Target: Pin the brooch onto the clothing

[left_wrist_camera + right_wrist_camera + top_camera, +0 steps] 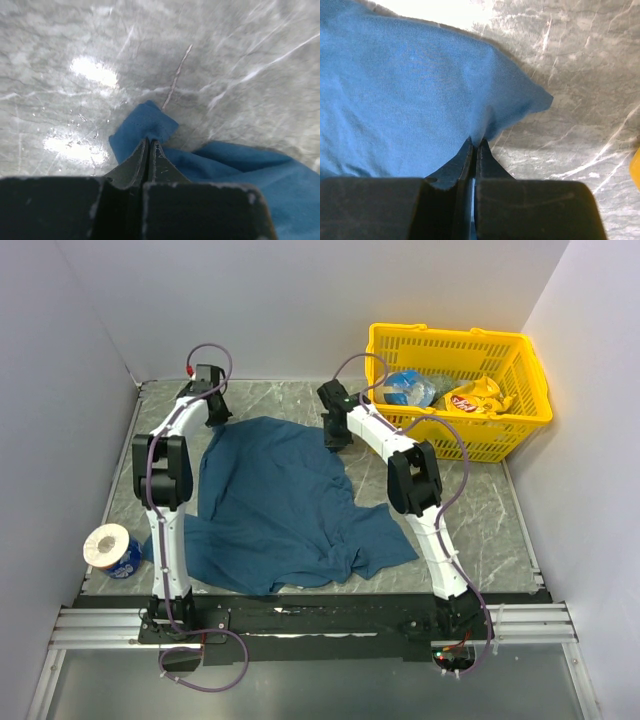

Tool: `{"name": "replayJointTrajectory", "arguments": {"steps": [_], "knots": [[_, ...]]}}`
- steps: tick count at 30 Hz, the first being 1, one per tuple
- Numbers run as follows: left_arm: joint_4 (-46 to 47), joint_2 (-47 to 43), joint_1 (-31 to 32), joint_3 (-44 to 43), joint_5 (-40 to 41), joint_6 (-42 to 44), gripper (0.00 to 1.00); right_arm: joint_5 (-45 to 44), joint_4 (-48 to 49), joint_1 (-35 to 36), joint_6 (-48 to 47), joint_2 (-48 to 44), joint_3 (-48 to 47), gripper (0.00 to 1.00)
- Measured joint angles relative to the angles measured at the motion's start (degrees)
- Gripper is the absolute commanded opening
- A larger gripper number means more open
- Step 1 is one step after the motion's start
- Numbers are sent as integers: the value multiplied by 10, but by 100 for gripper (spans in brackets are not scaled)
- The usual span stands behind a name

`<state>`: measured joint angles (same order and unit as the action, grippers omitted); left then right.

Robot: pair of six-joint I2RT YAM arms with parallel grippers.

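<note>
The clothing (285,505), a teal-blue T-shirt, lies crumpled across the middle of the grey marble table. My left gripper (213,412) is at its far left corner and is shut on a fold of the cloth (145,125), which bunches up at the fingertips (149,141). At the far right edge of the shirt, my right gripper (335,435) is shut on the fabric (420,100), pinching a small ridge at its tips (474,142). The brooch is not in view in any frame.
A yellow basket (455,430) with snack packets stands at the back right, close behind the right arm. A roll of paper (110,548) in a blue wrapper sits near the left edge. White walls enclose the table at back and sides.
</note>
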<state>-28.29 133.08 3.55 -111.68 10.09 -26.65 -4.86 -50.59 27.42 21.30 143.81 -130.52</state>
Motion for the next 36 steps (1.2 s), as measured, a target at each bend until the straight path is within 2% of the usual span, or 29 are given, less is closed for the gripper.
{"name": "replayJointTrajectory", "arguments": {"steps": [5,10,18,23,28,29,30,31,32,33,35,36], "knots": [[8,-26,-10,-5,-18,0,1,-2,20,-1,-19,-24,10,0],[34,-85,-28,-5,-43,0,1,-4,71,-1,-36,-108,56,0],[99,-175,-38,-7,-70,-2,1,-3,236,-1,-59,-263,158,0],[117,-168,-51,-40,-88,-15,1,-7,284,-1,-75,-224,110,0],[115,-84,-69,-136,-118,-23,1,-22,318,-1,-80,-147,66,0],[115,-59,-70,-160,-122,-26,1,-26,322,-1,-82,-138,66,7],[115,-36,-71,-179,-124,-29,7,-33,327,-1,-82,-127,65,31],[117,-13,-71,-195,-126,-31,24,-38,333,-1,-85,-116,63,42],[120,6,-71,-204,-128,-34,59,-42,335,-1,-87,-107,61,52],[122,23,-70,-206,-129,-37,71,-46,336,-1,-95,-98,56,70],[123,46,-70,-206,-129,-44,96,-48,340,-1,-106,-90,51,82],[121,56,-70,-206,-129,-45,99,-48,342,-1,-113,-90,51,89]]}}
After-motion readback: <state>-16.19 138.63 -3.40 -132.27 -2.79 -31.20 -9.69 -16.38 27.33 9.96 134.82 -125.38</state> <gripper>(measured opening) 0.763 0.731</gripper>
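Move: Each hand already pinches a far corner of the clothing just above the table. The back edge of the table lies straight ahead, roughly 15 cm from the left hand and 23 cm from the right. The clothing's middle lies about 25 cm back and 18 cm right of the left hand, and 17 cm back and 16 cm left of the right hand. The yellow basket's middle is some 27 cm right and 10 cm ahead of the right hand. Swinging up fast together, both hands lift their pinched corners of the clothing some 22–24 cm while the fingers tip from downward to forward by roughly 35 degrees. They then sweep forward towards the back edge and come down about 10 cm, ending some 10 cm farther out, and both grippers open, letting go of the cloth well above the table. ##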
